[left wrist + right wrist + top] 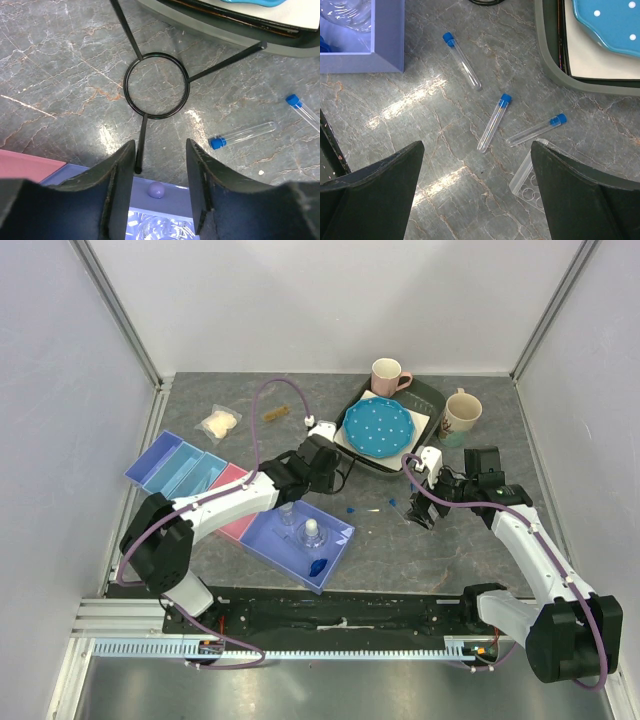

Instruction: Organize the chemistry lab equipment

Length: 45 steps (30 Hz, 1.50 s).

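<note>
In the left wrist view a black wire ring lies flat on the grey table, its stems fanning out. One stem ends just inside the left fingertip of my left gripper; its jaws stand apart and clamp nothing. Beneath them is the purple tray with a clear bottle. My right gripper hangs wide open over bare table, near three blue-capped tubes and the clear tube rack. The purple tray holds clear little bottles and a blue hexagonal piece.
A dark tray with the blue dotted plate stands at the back, two mugs beside it. Blue trays and a pink tray lie at the left. A bag of white wads is behind them.
</note>
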### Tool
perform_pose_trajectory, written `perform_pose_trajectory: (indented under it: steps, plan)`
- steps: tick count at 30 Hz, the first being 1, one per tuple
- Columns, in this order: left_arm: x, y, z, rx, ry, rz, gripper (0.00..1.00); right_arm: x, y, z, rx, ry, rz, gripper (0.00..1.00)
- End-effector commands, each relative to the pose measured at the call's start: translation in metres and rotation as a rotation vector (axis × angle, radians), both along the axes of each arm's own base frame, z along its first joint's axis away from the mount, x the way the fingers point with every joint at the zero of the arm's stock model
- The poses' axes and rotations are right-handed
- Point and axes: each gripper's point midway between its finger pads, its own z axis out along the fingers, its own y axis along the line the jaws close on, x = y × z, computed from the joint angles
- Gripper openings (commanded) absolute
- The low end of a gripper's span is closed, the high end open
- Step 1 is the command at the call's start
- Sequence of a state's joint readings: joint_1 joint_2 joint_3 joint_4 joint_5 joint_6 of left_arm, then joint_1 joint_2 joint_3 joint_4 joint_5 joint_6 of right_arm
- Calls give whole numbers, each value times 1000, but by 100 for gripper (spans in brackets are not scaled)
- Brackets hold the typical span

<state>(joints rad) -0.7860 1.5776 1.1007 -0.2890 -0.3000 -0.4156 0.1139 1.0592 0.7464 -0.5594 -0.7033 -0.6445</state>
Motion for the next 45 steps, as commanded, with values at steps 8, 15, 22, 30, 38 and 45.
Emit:
perform_pose_trajectory:
  steps: [8,15,22,30,38,45]
  plan:
    - [12,2,5,152,-35,68,41,0,2,1,6,-15,24,96]
    - [19,-3,2,185,-27,63,28,0,2,1,5,-16,25,96]
    - [21,-3,13,187,-42,52,2,0,1,0,3,-11,25,96]
    - [27,2,70,149,-163,46,2,0,1,0,0,-12,24,96]
    - [23,20,140,56,-300,65,2,0,1,0,0,-13,25,97]
    - [7,86,168,31,-318,175,2,-1,0,1,-1,-17,24,97]
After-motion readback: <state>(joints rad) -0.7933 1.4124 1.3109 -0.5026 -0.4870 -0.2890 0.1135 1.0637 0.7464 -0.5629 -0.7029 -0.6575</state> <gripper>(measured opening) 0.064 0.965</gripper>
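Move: The black tripod lies ring-down with its legs sticking up. Its ring is about 5 cm ahead of the left gripper, 2 cm to the right and some 10 cm below, but the near leg's tip is only about 1 cm ahead and 1 cm left, just below the pads. From the left gripper, the nearest test tube is 3 cm back and 9 cm right, the flask 7 cm back and 2 cm left. The right gripper has the ring about 10 cm ahead, 20 cm left. Ease the left gripper about 1 cm down and 1 cm forward, rolling its left side up some 10 degrees, and shut the half-open fingers on the tripod's near leg close to its tip. Keep the pinch and raise the leg steeply about 13 cm, drifting left near the top as the fingers tip upward. ##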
